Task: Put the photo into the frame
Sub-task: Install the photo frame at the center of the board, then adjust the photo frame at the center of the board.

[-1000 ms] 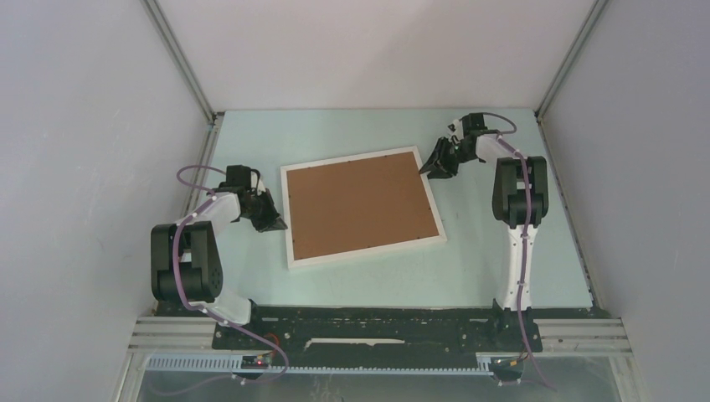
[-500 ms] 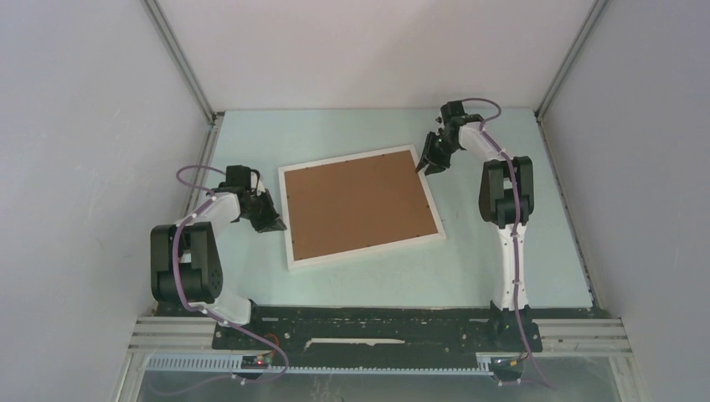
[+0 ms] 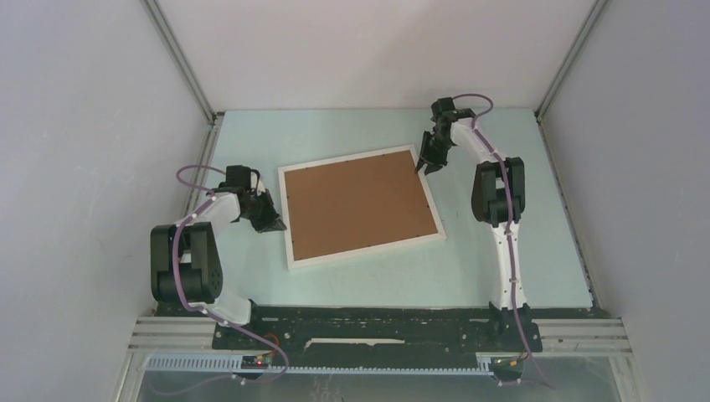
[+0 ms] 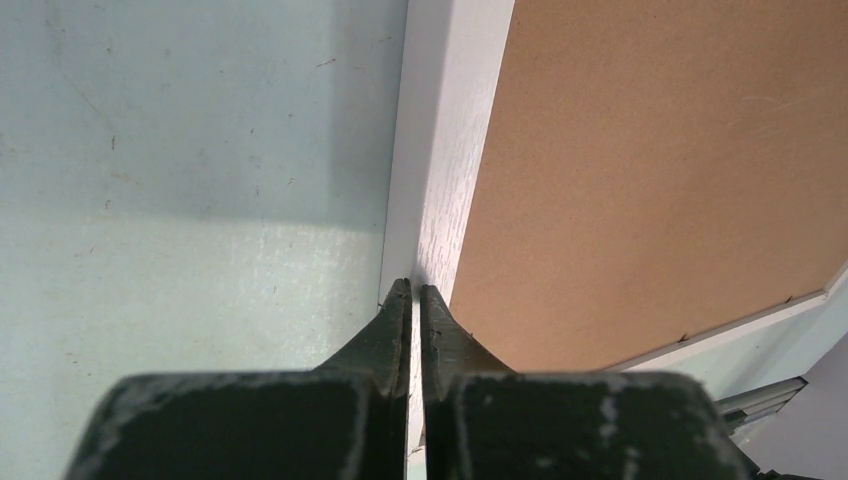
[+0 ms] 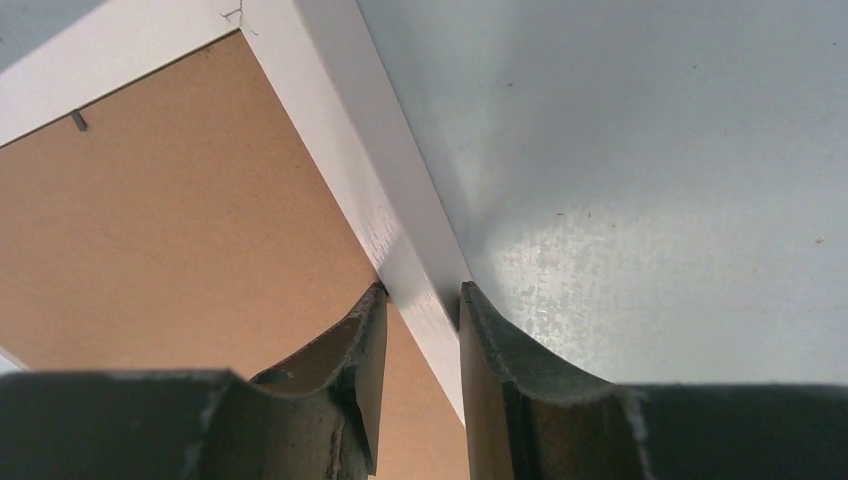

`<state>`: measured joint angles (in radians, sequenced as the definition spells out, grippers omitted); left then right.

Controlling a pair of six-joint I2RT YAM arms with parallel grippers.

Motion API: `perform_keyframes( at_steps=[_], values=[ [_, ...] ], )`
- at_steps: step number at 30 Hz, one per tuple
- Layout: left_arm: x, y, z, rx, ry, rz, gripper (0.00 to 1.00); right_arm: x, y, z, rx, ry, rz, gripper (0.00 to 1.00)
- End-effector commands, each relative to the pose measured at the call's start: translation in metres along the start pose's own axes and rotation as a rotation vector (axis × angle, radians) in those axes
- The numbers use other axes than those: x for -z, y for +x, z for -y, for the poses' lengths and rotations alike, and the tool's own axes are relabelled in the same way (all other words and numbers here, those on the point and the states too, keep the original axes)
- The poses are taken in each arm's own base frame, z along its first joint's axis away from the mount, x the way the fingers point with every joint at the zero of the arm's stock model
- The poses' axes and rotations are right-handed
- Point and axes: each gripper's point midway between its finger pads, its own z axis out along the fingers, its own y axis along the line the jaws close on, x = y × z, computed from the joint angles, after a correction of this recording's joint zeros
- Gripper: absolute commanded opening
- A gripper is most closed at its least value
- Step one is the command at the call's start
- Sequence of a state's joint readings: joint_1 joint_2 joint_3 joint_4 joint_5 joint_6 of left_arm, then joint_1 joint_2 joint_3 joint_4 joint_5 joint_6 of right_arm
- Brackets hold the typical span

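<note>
The white frame (image 3: 290, 239) lies flat on the pale green table, slightly turned, with a brown backing board (image 3: 358, 203) filling it. The photo is out of view. My left gripper (image 3: 276, 224) is shut, and its tips rest at the frame's left rim (image 4: 440, 150), holding nothing. My right gripper (image 3: 427, 166) is at the far right corner and is closed on the right rim (image 5: 330, 120). One of its fingers is over the board (image 5: 180, 220) and the other is on the table side.
Grey walls close the table in on the left, the back and the right. The arm bases and a black rail run along the near edge (image 3: 377, 322).
My right arm has turned at the frame's far right corner, and its jaws have narrowed around the rim. The left arm and the frame have not moved.
</note>
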<state>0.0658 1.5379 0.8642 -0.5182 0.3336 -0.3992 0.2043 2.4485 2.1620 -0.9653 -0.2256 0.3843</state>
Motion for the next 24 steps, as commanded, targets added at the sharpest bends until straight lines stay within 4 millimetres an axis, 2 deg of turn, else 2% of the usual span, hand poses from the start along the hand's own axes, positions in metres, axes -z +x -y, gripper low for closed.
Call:
perform_keyframes(
  at_steps=[1, 4, 7, 9, 12, 15, 17, 19, 22, 24],
  values=[
    [0.008, -0.002, 0.024, -0.039, 0.102, 0.018, 0.0, -0.042, 0.064, 0.006, 0.013, 0.145, -0.204, 0.33],
    [0.007, -0.002, 0.024, -0.038, 0.105, 0.017, 0.0, -0.041, 0.063, 0.003, 0.045, 0.168, -0.196, 0.35],
    [0.008, -0.002, 0.025, -0.04, 0.106, 0.018, 0.0, -0.022, 0.049, -0.018, 0.092, 0.107, -0.141, 0.42],
    [0.008, -0.002, 0.024, -0.039, 0.106, 0.019, 0.0, 0.004, 0.032, -0.043, 0.117, 0.012, -0.074, 0.5],
    [0.008, -0.002, 0.024, -0.039, 0.105, 0.02, 0.0, 0.057, 0.003, -0.072, 0.165, -0.077, 0.065, 0.66],
    [0.009, -0.003, 0.024, -0.042, 0.103, 0.024, 0.0, 0.106, -0.017, -0.084, 0.167, -0.15, 0.168, 0.75],
    [0.01, -0.003, 0.024, -0.043, 0.1, 0.029, 0.0, 0.127, -0.018, -0.079, 0.155, -0.157, 0.199, 0.78],
    [0.01, -0.003, 0.024, -0.044, 0.1, 0.029, 0.0, 0.142, -0.011, -0.067, 0.141, -0.134, 0.218, 0.79],
    [0.01, -0.002, 0.024, -0.043, 0.103, 0.025, 0.0, 0.15, 0.015, -0.045, 0.136, -0.117, 0.244, 0.81],
    [0.01, -0.001, 0.024, -0.041, 0.103, 0.024, 0.0, 0.148, 0.042, -0.025, 0.11, -0.119, 0.243, 0.82]
  ],
)
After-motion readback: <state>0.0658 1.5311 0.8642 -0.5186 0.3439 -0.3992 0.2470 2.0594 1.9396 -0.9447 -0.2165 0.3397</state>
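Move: The right fingers straddle the frame's right rail. From them the frame's middle lies about 17 cm left and 11 cm back, a touch lower; the far right corner is some 7 cm ahead and 2 cm left, the near right corner roughly 23 cm back and 5 cm right. From the left hand, waiting shut at the left rail, the frame's middle is about 18 cm right and 9 cm ahead. Open the right gripper from under half to about four-fifths wide to let go of the frame's right rail, easing some 2 cm left as the fingers spread. Then lift off fast, ending about 12 cm up and 4 cm farther back, while the wrist tips the fingertips some 10 degrees outward, away from the base. ##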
